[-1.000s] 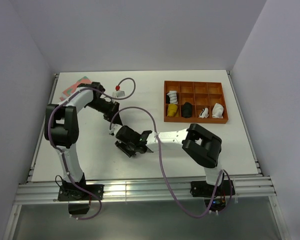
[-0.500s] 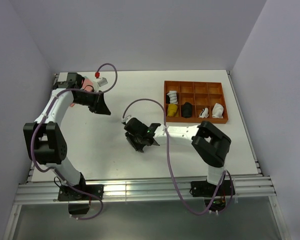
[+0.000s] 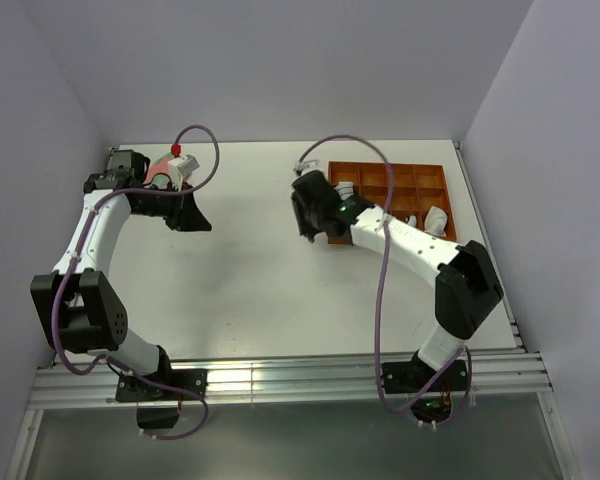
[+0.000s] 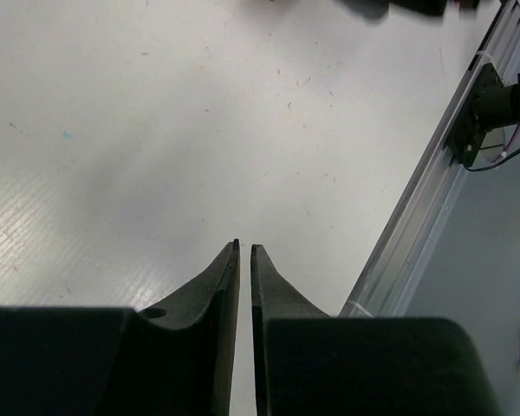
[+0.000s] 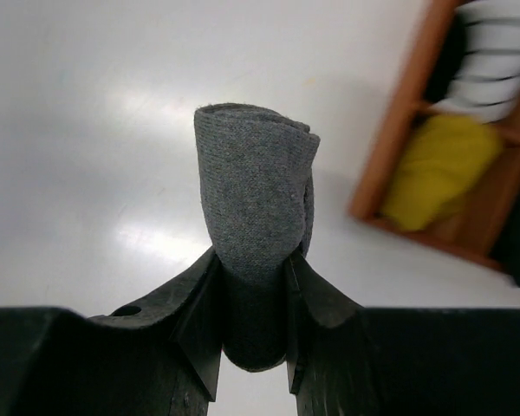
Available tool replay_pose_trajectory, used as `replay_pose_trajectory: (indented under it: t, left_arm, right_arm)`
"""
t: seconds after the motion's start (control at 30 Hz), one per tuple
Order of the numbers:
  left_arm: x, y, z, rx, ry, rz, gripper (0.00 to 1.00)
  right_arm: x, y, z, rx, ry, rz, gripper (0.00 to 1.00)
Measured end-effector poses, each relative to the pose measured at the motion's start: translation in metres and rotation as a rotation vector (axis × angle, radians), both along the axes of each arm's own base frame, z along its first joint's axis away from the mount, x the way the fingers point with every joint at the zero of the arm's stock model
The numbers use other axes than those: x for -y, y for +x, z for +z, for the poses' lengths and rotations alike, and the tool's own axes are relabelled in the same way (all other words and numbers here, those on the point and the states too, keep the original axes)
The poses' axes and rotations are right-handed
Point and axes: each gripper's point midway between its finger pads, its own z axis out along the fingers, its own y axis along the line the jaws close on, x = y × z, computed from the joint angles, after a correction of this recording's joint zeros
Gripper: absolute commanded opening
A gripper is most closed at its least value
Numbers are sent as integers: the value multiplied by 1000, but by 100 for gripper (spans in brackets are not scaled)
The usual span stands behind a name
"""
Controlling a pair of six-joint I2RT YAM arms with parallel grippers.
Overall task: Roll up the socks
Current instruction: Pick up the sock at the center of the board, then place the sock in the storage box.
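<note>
My right gripper (image 5: 251,256) is shut on the rolled plain grey sock (image 5: 256,191), which stands up out of the jaws above the white table. In the top view this gripper (image 3: 308,222) hangs just left of the orange tray (image 3: 390,240) and hides the grey sock. A rolled white sock with black stripes (image 5: 494,61) lies in the tray's far left compartment, also seen in the top view (image 3: 345,190). My left gripper (image 4: 244,247) is shut and empty over bare table, at the far left in the top view (image 3: 192,218).
The tray's wall (image 5: 388,139) is close on the right of the held sock. In the tray lie a yellow bundle (image 5: 438,169), a black bundle (image 3: 374,218) and white bundles (image 3: 435,220). The table's metal rail (image 4: 433,199) runs to the right of the left gripper. A pink object (image 3: 165,172) lies at the back left.
My right gripper has carried the grey sock from the table's middle back and right to the tray's left edge. My left arm has swung left and back, away from the middle.
</note>
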Motion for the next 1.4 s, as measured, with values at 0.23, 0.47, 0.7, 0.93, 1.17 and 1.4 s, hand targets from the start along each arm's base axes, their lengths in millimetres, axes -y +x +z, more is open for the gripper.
replay_pose_trajectory:
  t: [0.23, 0.47, 0.7, 0.93, 1.17, 1.4]
  left_arm:
    - [3, -5, 14, 37, -18, -8, 16]
    - [2, -5, 14, 44, -15, -6, 16]
    - [0, 0, 15, 57, -3, 10, 16]
    - [-1, 3, 14, 65, 7, 18, 16]
    - [-2, 3, 13, 64, 8, 19, 16]
    - [-2, 3, 13, 64, 8, 19, 16]
  right_arm:
    - [115, 86, 43, 108, -67, -369, 0]
    - [192, 137, 35, 118, -239, -590, 0]
    - [236, 167, -17, 35, -450, -653, 0]
    - [237, 169, -54, -42, -537, -597, 0]
    - [233, 168, -65, -69, -528, -571, 0]
    - [227, 160, -83, -107, -520, -539, 0]
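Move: The rolled gray sock is already pinched in the right hand. The empty compartment it is carried to, second from the left in the box's middle row, lies about 18 cm ahead, 22 cm to the right and 12 cm below. The striped sock sits some 9 cm left of that compartment, the black sock about 8 cm nearer than it, and the yellow sock nearer and left, 10 cm ahead and 13 cm right of the hand. From the left hand, the compartment is roughly 20 cm ahead, 48 cm right and 18 cm below. The rolled gray sock, kept in the right hand's pinch, is swung some 23 cm right and 16 cm forward over the box, rising about 5 cm at first, then lowered about 13 cm towards the empty compartment beside the striped sock. On the way the wrist turns clockwise and its left side dips some 30 degrees; near the end the hand eases down and slightly back. ##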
